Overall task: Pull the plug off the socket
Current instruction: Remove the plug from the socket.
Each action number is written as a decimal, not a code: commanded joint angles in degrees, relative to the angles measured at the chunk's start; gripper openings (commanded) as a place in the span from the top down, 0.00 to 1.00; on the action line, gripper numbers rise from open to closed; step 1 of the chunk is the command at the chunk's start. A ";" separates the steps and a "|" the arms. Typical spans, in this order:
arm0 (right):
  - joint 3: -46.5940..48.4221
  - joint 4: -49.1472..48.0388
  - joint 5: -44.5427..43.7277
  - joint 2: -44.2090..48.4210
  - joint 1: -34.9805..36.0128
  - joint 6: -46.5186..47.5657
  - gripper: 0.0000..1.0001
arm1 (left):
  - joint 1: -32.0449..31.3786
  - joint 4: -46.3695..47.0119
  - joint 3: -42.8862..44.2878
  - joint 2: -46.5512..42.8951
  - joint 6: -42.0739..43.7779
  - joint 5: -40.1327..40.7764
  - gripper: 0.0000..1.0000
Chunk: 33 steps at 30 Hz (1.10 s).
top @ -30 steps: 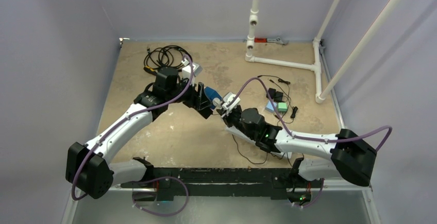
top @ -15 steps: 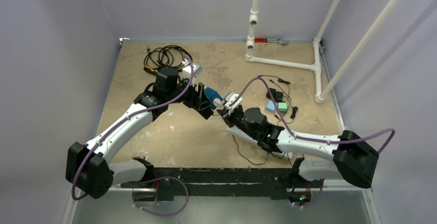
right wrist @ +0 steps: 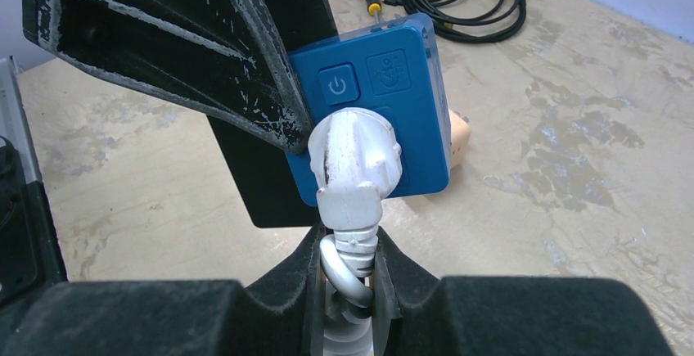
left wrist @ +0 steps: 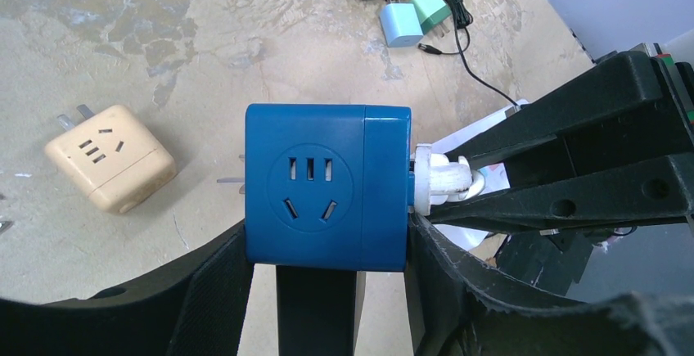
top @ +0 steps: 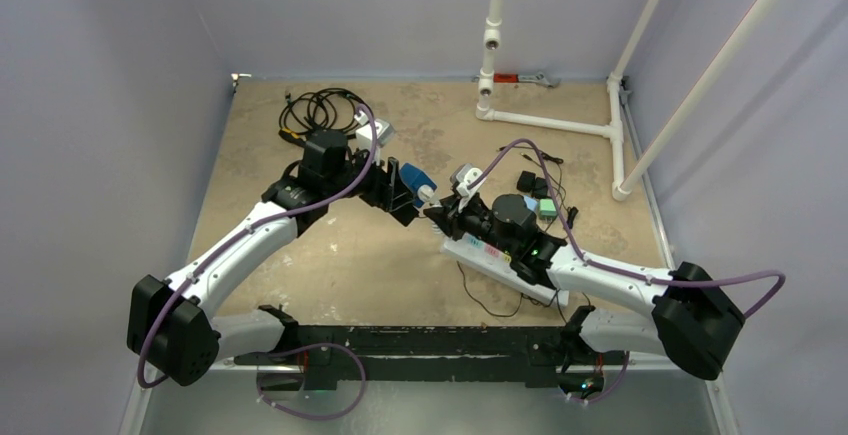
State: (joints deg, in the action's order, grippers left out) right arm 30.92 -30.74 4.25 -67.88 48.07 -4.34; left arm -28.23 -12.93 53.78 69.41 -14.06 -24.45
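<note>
The blue socket cube (left wrist: 327, 196) hangs above the table, and my left gripper (left wrist: 327, 250) is shut on its two sides. A white plug (left wrist: 438, 180) sits in the cube's right face. In the right wrist view the plug (right wrist: 353, 155) is seated against the socket (right wrist: 393, 102) beside its power button. My right gripper (right wrist: 352, 258) is shut on the plug's ribbed neck and looped white cable. From above, the socket (top: 415, 180) and plug (top: 430, 193) sit between the left gripper (top: 402, 193) and the right gripper (top: 442, 215).
A beige adapter cube (left wrist: 110, 159) lies on the table under the left gripper. Small light-blue (left wrist: 399, 22), green (left wrist: 432, 8) and black chargers lie further right. A white power strip (top: 490, 255) lies under the right arm. A coiled black cable (top: 320, 110) and white pipe frame (top: 545, 120) are at the back.
The right arm has swung to the right and back, uncovering the power strip. The left gripper and socket have shifted slightly right. Both grips are unchanged.
</note>
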 commanded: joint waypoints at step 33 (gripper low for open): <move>2.25 -5.24 -11.01 2.29 5.81 2.89 1.00 | 6.27 -2.39 -0.47 -0.02 4.57 15.38 1.00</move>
State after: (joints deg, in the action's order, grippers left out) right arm 31.48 -30.52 -10.13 -67.44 56.82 1.93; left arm -21.58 -19.05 53.17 71.55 -10.87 -7.51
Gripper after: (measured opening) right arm 0.224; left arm 0.591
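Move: Just behind and to the right of the left hand, which already grips the blue socket, sits the white plug, some 3 cm back, 3 cm right and about level. The black adapter hanging from that socket is about 3 cm back, 2 cm left and 3 cm below the left hand; the beige socket lies 10 cm ahead, 5 cm left and 15 cm below it. From the right hand, which already holds the plug, the blue socket is 3 cm ahead, 4 cm left, level; the power strip lies 4 cm back, 16 cm right, 16 cm below. Working against each other on the joint, both hands first sink about 1.5 cm, the right also drawing back 1 cm and tilting slightly. Then the left hand, its grip on the blue socket kept, whips off the plug to the left, with forward and down, some 10 cm in all, turning about 20 degrees counter-clockwise and rolling its left side up. The right keeps the plug pinched, rising some 2 cm. ##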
